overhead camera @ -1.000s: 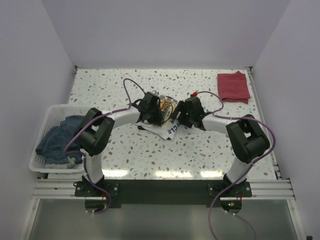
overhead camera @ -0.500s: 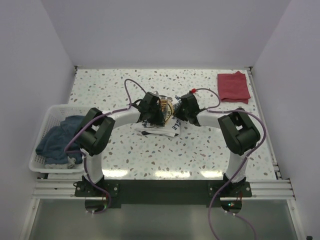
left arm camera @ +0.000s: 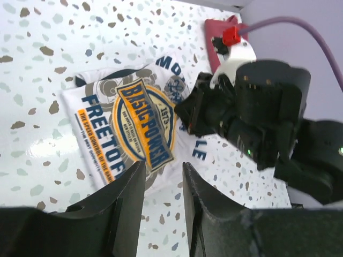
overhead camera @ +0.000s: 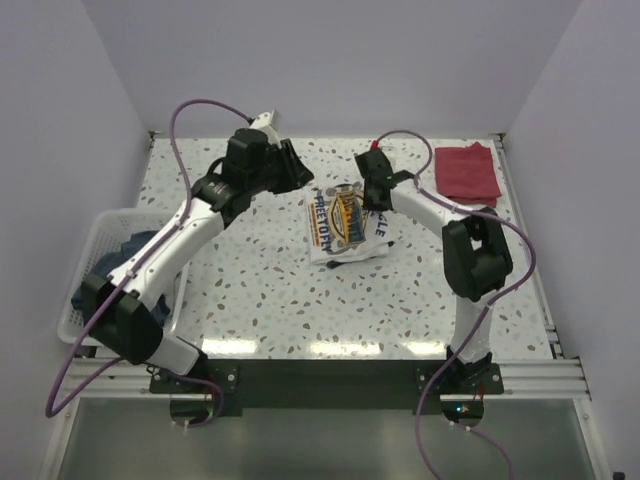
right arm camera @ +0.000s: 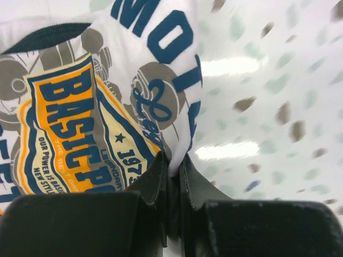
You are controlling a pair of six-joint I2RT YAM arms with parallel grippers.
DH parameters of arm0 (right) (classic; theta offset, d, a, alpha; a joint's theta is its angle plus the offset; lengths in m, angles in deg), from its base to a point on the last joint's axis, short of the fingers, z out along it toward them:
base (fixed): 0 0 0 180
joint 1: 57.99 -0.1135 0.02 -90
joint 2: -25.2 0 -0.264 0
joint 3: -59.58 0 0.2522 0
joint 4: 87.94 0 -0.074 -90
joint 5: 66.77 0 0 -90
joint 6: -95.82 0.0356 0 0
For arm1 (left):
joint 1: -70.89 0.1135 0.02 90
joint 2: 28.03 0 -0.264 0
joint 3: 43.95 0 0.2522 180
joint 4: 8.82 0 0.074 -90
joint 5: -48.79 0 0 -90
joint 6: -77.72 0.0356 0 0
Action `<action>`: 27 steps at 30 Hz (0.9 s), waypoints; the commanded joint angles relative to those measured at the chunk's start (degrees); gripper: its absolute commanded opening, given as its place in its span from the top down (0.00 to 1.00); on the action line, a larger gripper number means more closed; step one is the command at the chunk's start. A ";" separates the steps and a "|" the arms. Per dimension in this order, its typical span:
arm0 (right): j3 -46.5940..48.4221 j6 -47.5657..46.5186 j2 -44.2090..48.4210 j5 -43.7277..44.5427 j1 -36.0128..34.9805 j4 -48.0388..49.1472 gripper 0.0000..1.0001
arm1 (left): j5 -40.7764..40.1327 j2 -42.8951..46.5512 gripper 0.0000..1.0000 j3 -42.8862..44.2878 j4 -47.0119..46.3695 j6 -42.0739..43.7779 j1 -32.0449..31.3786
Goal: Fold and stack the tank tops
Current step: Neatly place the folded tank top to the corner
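The white tank top (overhead camera: 343,223) with its blue-yellow print lies partly folded at mid-table, also seen in the left wrist view (left arm camera: 126,115) and close up in the right wrist view (right arm camera: 102,96). My right gripper (overhead camera: 376,198) is shut on the far right edge of that top (right arm camera: 172,163), white cloth pinched between its fingers. My left gripper (overhead camera: 297,176) hangs above the table to the far left of the top, open, with the white top and tabletop below showing between its fingers (left arm camera: 163,179). The dark red tank top (overhead camera: 467,173) lies folded at the far right corner (left arm camera: 216,42).
A white basket (overhead camera: 88,262) stands at the left edge with blue clothes (overhead camera: 118,278) in it. Walls close the table on the left, back and right. The right arm's purple cable (overhead camera: 420,150) loops above the far side.
My left gripper let go of the white top and rose away to the far left. My right gripper shut on the top's edge and drew it toward the far side, laying the print open.
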State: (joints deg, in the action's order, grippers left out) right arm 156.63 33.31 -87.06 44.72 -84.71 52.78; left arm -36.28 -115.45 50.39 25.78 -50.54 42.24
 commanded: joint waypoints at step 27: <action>52.50 -48.13 -22.82 28.60 12.83 -7.27 1.00 | -1.50 6.56 0.60 -10.35 0.87 12.51 1.22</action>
State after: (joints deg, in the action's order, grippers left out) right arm 205.33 -10.47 -110.93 69.33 -73.17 42.90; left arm -39.16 -108.83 40.16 29.12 -39.87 43.01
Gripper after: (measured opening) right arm 0.067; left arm 0.399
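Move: My right hand already grips the right edge of the folded white tank top, whose middle lies about 7 cm to its left, 2 cm back and some 4 cm lower. The folded red tank top in the corner is roughly 10 cm ahead and 21 cm to the right, about 6 cm lower. From my empty left hand, the red tank top is some 16 cm ahead, 36 cm right and 25 cm down. Keeping its pinch on the white tank top, my right hand swings it out towards the red one, about 15 cm forward and as far to the right, climbing roughly 12 cm while it rolls over 40 degrees so the fingers point out to the right. My left hand, half open and empty, eases a few centimetres back and left, bobs up briefly, then sinks about 5 cm below its start. ##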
